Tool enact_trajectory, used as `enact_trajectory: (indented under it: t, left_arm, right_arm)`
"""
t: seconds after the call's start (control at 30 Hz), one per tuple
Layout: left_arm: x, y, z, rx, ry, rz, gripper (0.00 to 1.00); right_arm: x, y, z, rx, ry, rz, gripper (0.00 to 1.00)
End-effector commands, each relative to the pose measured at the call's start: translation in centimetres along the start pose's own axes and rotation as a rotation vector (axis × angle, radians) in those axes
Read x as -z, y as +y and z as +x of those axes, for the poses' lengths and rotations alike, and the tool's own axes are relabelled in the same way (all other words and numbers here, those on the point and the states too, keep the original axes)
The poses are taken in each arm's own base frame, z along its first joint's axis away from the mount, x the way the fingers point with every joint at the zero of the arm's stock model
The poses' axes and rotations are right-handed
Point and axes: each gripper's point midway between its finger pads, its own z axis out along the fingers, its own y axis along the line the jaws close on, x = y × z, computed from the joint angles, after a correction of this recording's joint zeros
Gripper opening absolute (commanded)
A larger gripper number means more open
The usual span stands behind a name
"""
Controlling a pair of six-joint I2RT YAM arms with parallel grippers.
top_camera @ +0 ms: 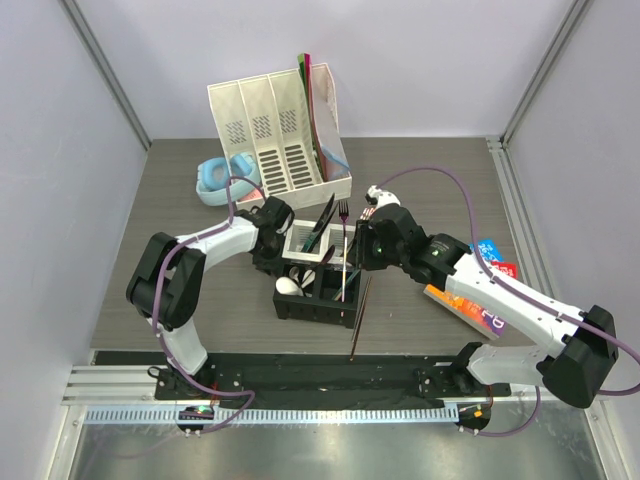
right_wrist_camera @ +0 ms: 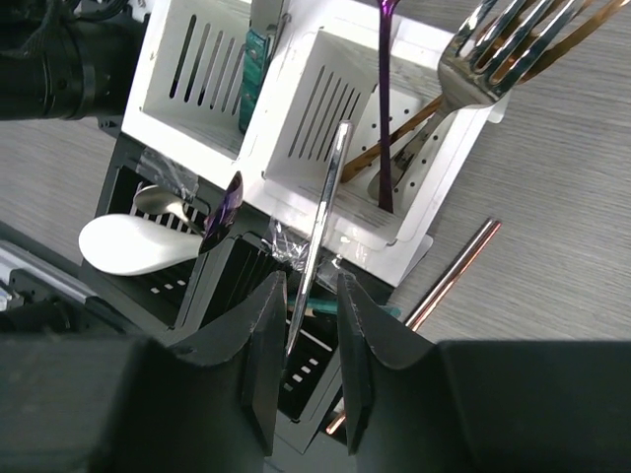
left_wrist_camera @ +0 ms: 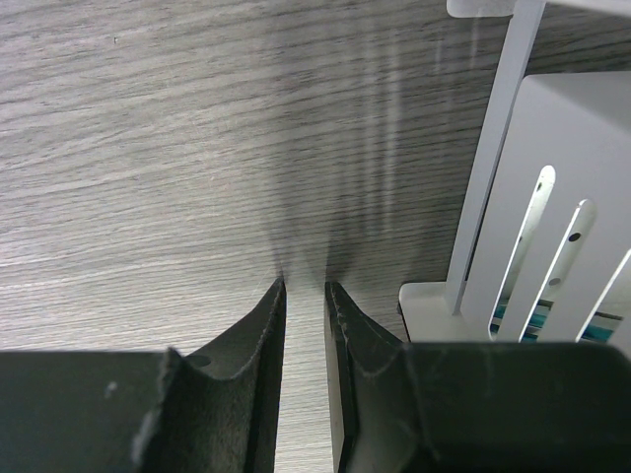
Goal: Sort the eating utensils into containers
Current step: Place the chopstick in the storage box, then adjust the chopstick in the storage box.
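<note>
The four-cell caddy (top_camera: 300, 305) stands mid-table, with two white cells (right_wrist_camera: 296, 128) behind two black ones. My right gripper (right_wrist_camera: 306, 281) hangs open over a black cell, and a slim metal handle (right_wrist_camera: 320, 227) stands loose between its fingers. A metal fork (right_wrist_camera: 483, 49), brown chopsticks (right_wrist_camera: 414, 123) and a purple handle (right_wrist_camera: 385, 108) stand in a white cell. A white soup spoon (right_wrist_camera: 133, 244) and a purple spoon (right_wrist_camera: 225, 212) lie in the other black cell. My left gripper (left_wrist_camera: 304, 286) points down at bare table beside the caddy's white wall (left_wrist_camera: 552, 148), narrowly open and holding nothing.
Two copper-coloured chopsticks lie on the table at the caddy's right front. A tall white file organiser (top_camera: 280, 130) and blue headphones (top_camera: 225, 178) are at the back. A colourful book (top_camera: 480, 295) lies under my right arm.
</note>
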Motion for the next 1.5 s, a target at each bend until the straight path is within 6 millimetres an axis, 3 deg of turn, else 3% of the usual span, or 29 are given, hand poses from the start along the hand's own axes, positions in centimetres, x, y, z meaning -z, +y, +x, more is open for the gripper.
enact_trajectory:
  t: [0.0,0.27,0.47,0.63,1.23,1.47]
  left_arm:
    - [0.0,-0.7,-2.1,0.011,-0.062,0.028,0.22]
    - [-0.3,-0.8,-1.9,0.012,-0.049,0.034,0.22]
    - [-0.4,-0.9,-1.8,0.012,-0.047,0.035,0.22]
    - [-0.4,-0.9,-1.8,0.011,-0.048,0.036,0.22]
    - [-0.6,-0.6,-1.4,0.013,-0.038,0.022,0.22]
    - [-0.7,-0.5,-1.4,0.013,-0.036,0.018,0.22]
  right_arm:
    - [1.1,1.8,-0.7,0.008,0.001,-0.075,0.33]
    - [2.8,3.4,1.9,-0.003,0.137,-0.180,0.32]
    - [2.6,3.7,3.1,-0.003,0.195,-0.209,0.31]
    - [1.8,4.0,4.5,-0.004,0.267,-0.233,0.31]
    - [0.0,4.2,6.8,0.031,0.371,-0.271,0.30]
    - [-1.4,2.9,8.1,0.040,0.411,-0.218,0.30]
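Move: Left of the right hand by about 3 cm, some 7 cm lower and level fore and aft, the silver chopstick already leans in the storage box. The box's front right compartment lies about 5 cm back, 3 cm left and 13 cm down; the purple ladle's head 2 cm ahead, 7 cm left, 4 cm below. The brown chopsticks lie about 13 cm back, 1 cm right, 18 cm below. From the left hand the silver chopstick is about 19 cm right, level, 8 cm higher. Drawing back about 6 cm, the empty right hand also shifts left and sinks some 4 cm, most of the sinking coming late, towards the front right compartment and the foot of the leaning silver chopstick. The wrist tips the fingers about 20 degrees steeper and swings nearly as much counter-clockwise; the fingers stay partly open, gripping nothing. ##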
